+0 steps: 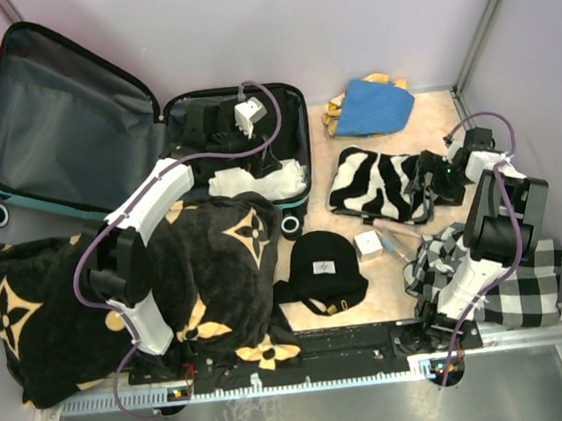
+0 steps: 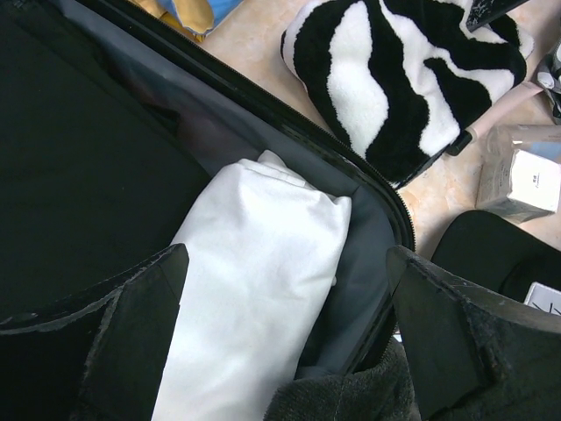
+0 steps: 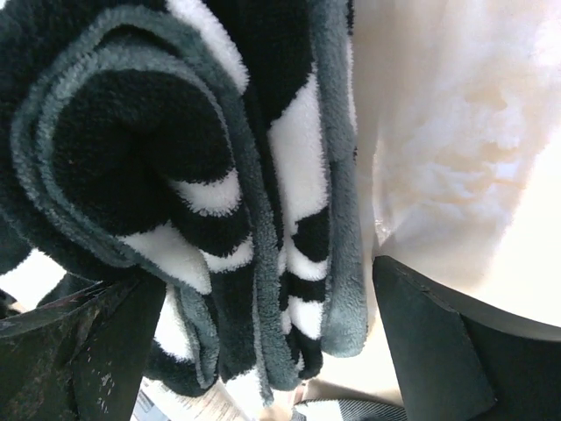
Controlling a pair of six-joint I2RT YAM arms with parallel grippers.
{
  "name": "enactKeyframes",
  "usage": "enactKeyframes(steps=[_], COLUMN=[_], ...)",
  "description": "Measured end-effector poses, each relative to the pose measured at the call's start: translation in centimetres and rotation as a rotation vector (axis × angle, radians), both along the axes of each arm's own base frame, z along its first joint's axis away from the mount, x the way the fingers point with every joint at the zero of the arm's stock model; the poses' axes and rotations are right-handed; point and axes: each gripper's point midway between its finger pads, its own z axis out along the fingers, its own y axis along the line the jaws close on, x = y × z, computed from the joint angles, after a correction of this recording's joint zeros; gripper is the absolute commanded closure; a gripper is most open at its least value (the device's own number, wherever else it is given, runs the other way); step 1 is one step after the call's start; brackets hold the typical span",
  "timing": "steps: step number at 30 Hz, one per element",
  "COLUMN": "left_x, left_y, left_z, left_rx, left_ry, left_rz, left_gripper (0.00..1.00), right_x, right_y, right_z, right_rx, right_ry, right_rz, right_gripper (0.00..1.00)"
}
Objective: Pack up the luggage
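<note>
The luggage lies open at the back left, its dark lid tipped up against the wall and its base flat on the table. A white folded cloth lies in the base along the near rim. My left gripper hovers over that base, open, and the white cloth shows below between its fingers. A zebra-striped fleece blanket lies right of the luggage. My right gripper is at its right end, open, with the folded fleece edge between its fingers, not clamped.
A big black blanket with tan flowers covers the front left and overlaps the luggage's near rim. A black beanie, a small clear box, a blue cloth at the back and a black-and-white checked cloth lie around.
</note>
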Motion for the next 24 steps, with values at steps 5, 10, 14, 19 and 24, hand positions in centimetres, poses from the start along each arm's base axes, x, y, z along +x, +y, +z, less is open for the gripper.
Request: enactKeyframes(steps=[5,10,14,19,24], left_x=[0.0,-0.1,-0.2,-1.1,-3.1], left_y=[0.0,0.1,0.0,-1.3,-5.2], left_z=[-0.1,-0.3,-0.4,-0.4,-0.6], left_rx=[0.002,0.004,0.005,0.011,0.002], left_ry=[0.004,0.009,0.011,-0.001,0.003], left_rz=[0.001,0.000,-0.003,-0.042,-0.118], left_gripper=[0.00,0.00,0.00,0.00,0.02], right_x=[1.0,1.4,1.8,2.4,2.7], right_y=[0.8,2.1,2.5,2.8,2.3], right_z=[0.2,0.8,0.7,0.3,-0.6], right_rx=[0.048,0.132,0.136,0.083,0.024], right_ry=[-0.059,-0.087,-0.098,-0.106,-0.106], right_rz=[0.012,0.007,-0.002,0.008,0.027], right_gripper=[0.01,0.01,0.01,0.12,0.60])
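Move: The striped towel's middle lies about 12 cm left of the right hand, roughly level fore-and-aft and 2 cm lower, its right end just at the open fingers. From that hand, the blue cloth is 18 cm ahead, 11 left; the white box 12 back, 16 left; the checkered cloth 22 back, 10 right. From the left hand, above the suitcase, the towel is some 23 cm right, 6 back and 19 below. Forward and to the left, some 3.5 cm in all, the right hand works its open fingers over the striped towel's right end, rolling a little and back; it sinks slightly at the finish as the fingers close to a bit over half open around the folded end. The left hand hovers, then swings about 5 cm right and 3 back towards the towel, fingers wide open. ##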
